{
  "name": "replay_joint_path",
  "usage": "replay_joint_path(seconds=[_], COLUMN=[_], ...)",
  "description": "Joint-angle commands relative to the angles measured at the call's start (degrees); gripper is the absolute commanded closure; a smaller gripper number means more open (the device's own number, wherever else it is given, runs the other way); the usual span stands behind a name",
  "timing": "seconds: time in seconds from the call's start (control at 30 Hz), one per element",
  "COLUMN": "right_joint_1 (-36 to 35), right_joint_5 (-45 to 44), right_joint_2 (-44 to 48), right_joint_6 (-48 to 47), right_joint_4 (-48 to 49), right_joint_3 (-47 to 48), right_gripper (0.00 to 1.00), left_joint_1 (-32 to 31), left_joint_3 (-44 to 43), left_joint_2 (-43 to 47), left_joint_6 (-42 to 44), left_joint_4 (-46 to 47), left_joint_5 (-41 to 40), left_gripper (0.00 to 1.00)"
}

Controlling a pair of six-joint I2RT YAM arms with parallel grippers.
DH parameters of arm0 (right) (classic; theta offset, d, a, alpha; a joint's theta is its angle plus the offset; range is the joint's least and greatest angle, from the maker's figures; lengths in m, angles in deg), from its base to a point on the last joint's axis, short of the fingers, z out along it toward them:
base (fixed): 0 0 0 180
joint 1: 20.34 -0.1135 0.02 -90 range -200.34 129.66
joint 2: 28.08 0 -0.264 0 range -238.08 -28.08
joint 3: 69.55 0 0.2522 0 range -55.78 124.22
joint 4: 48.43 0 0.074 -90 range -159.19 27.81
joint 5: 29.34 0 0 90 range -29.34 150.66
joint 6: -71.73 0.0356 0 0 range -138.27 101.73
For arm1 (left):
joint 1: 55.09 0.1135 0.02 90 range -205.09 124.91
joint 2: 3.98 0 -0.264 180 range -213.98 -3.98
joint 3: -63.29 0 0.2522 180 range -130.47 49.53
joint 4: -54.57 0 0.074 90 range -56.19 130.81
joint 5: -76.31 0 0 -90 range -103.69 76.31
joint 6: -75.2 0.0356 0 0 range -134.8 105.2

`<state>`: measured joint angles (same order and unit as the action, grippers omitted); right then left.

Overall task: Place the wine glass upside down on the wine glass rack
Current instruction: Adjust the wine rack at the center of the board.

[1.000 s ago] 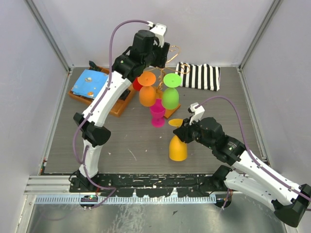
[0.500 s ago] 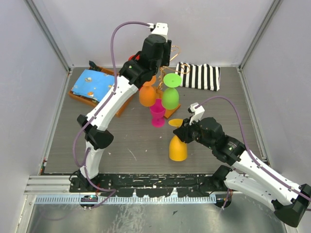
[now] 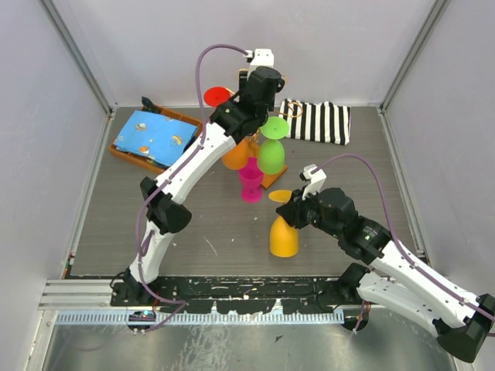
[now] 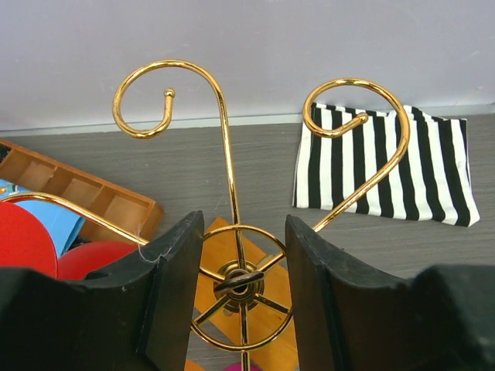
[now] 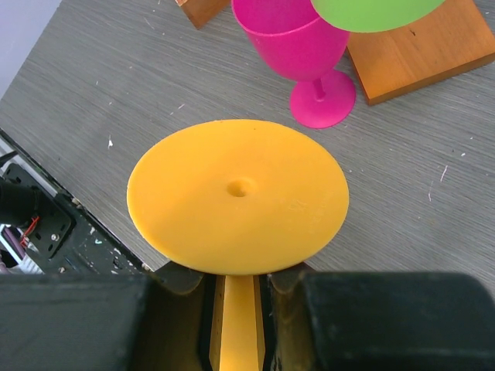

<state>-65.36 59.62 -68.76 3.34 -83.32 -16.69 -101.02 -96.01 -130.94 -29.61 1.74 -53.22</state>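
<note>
The wine glass rack (image 4: 224, 139) is gold wire with scroll arms on an orange-brown base (image 5: 418, 46). Red (image 3: 216, 97), orange (image 3: 232, 154) and green (image 3: 271, 154) glasses hang on it upside down. My left gripper (image 4: 241, 232) is open above the rack's top, its fingers either side of the hub ring (image 4: 241, 282), holding nothing. My right gripper (image 5: 240, 286) is shut on the stem of a yellow wine glass (image 5: 238, 193), which is upside down, held in the air, in front of the rack. A magenta glass (image 3: 251, 182) stands upright by the base.
A wooden tray (image 3: 151, 154) with blue cloth (image 3: 147, 131) lies at the back left. A black-and-white striped cloth (image 3: 317, 120) lies at the back right. Grey walls enclose the table on three sides.
My left gripper has turned, staying over the rack's top, uncovering the red glass's foot, and its jaws have narrowed a little. The right arm and yellow glass have not moved.
</note>
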Motion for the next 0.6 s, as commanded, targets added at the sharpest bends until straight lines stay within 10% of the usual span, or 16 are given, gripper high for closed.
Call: replay_joint_path(seconds=[0.0, 0.57], right_joint_1=[-0.1, -0.1], right_joint_5=[-0.5, -0.4], right_joint_2=[1.1, 0.8], right_joint_6=[0.5, 0.8], right_joint_4=[2.1, 2.8], right_joint_3=[0.2, -0.7], right_gripper=[0.99, 0.99], left_joint_1=[-0.3, 0.9], left_joint_3=[-2.3, -2.7], left_joint_2=[-0.3, -0.2], left_joint_6=[-0.4, 0.1], left_joint_4=[2.0, -1.1], left_joint_5=[-3.1, -1.3], left_gripper=[0.47, 0.94])
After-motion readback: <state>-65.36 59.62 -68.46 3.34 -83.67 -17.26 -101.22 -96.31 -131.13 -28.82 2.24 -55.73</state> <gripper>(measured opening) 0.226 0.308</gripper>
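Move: The wine rack's top centre, with its small ring, already sits between the left hand's open fingers, about 1 cm below their midpoint. The hanging red glass is some 11 cm to the left and level front to back. The orange glass hangs about 7 cm back and 7 cm left, the green one 8 cm back and 3 cm right; all three are roughly 8 cm lower. From the right hand, the rack's top centre is about 26 cm ahead, 8 cm left and 10 cm higher. The left fingers close from about half open and pinch the ring at the top centre of the wine rack, stopping on it well short of shut. The hand itself stays almost in place over the hub, easing only about half a centimetre left, its attitude practically unchanged. The right hand stays still and keeps its hold on the upturned yellow glass by the stem. ##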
